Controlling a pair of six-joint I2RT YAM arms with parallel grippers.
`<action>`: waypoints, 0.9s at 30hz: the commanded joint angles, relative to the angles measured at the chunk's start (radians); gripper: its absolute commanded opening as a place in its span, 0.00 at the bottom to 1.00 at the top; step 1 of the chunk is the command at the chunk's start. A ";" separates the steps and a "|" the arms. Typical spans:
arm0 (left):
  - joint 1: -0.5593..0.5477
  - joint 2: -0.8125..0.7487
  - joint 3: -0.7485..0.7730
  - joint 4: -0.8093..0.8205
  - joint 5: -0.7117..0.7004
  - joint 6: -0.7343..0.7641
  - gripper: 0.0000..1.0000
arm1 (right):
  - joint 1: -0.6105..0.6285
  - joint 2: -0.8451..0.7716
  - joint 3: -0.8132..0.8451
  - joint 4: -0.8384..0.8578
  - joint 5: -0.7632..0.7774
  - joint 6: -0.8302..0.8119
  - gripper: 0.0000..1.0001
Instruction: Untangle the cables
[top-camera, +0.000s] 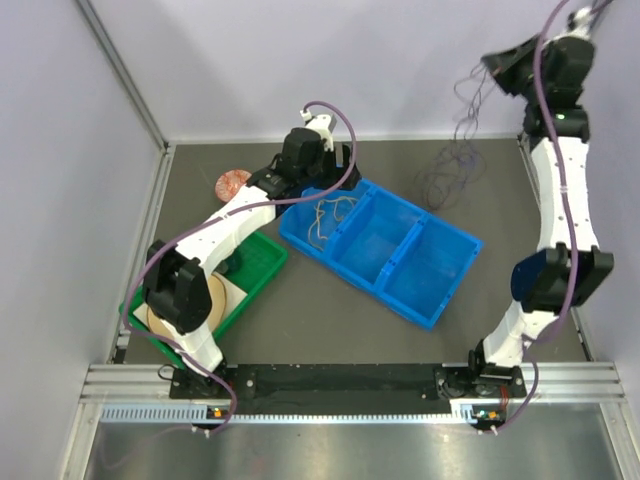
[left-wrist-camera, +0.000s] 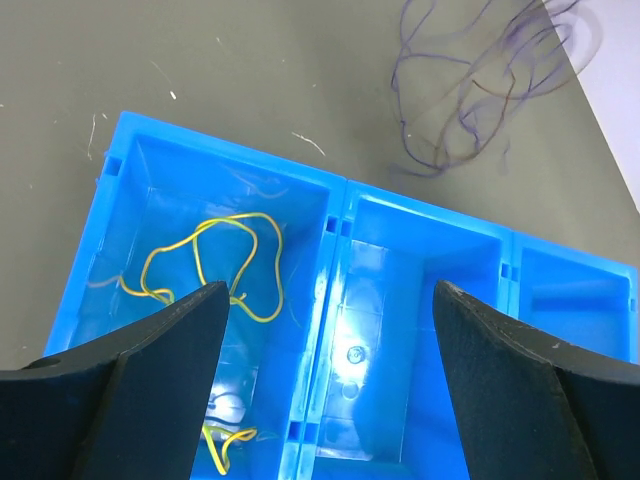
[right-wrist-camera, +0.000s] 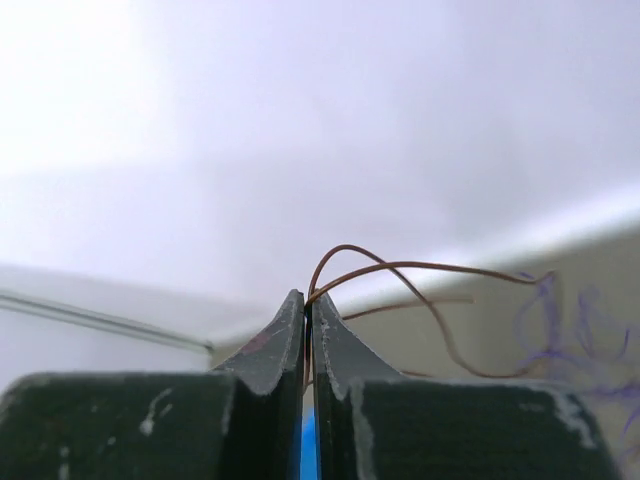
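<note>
My right gripper (top-camera: 490, 63) is raised high at the back right, shut on a thin brown cable (right-wrist-camera: 400, 267) pinched between its fingertips (right-wrist-camera: 308, 300). From it dark purple cables (top-camera: 452, 165) hang down in a loose tangle onto the mat; in the left wrist view the tangle (left-wrist-camera: 480, 90) lies beyond the bin. Yellowish cables (top-camera: 330, 213) lie in the left compartment of the blue bin (top-camera: 432, 318), seen close as yellow loops (left-wrist-camera: 212, 262). My left gripper (left-wrist-camera: 330, 295) hovers open over the wall between the left and middle compartments, holding nothing.
The blue bin (left-wrist-camera: 340, 190) has three compartments; the middle and right ones show no cables. A green tray (top-camera: 265, 262) with a tan roll (top-camera: 175, 315) sits at the left under the left arm. A small copper-coloured coil (top-camera: 233, 182) lies behind it. Walls close in on three sides.
</note>
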 joint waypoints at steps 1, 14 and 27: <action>-0.003 -0.020 0.031 0.064 0.002 0.001 0.88 | 0.006 -0.104 0.129 0.063 -0.020 -0.007 0.00; -0.003 -0.026 0.059 0.044 0.032 0.007 0.87 | -0.026 -0.024 -0.234 0.058 0.133 -0.103 0.00; -0.004 0.050 0.158 0.047 0.158 0.012 0.88 | 0.001 -0.040 -0.012 -0.008 0.007 -0.094 0.00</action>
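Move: The right hand already pinches the brown cable high up, with purple strands trailing to the rest of the tangle on the table, some 35 cm below, about level with the hand forward and 3 cm to its right. The blue crate's middle stands roughly 14 cm back and 14 cm left of this hand, the yellow cable in it about 9 cm back and 25 cm left. From the left hand the tangle lies some 12 cm ahead, 29 cm right and 19 cm lower. Keeping its pinch on the brown cable, the right hand finishes an upward jerk of about 16 cm, drawing back some 7 cm with its fingertips tipping up, then whips down over 40 cm towards the tangle, first swinging forward again and a little right, its fingers tipping to point steeply down, and lifts a few centimetres at the end. The open, empty left hand stays above the crate, drifting only some 3 cm up and right with a slight clockwise turn. ##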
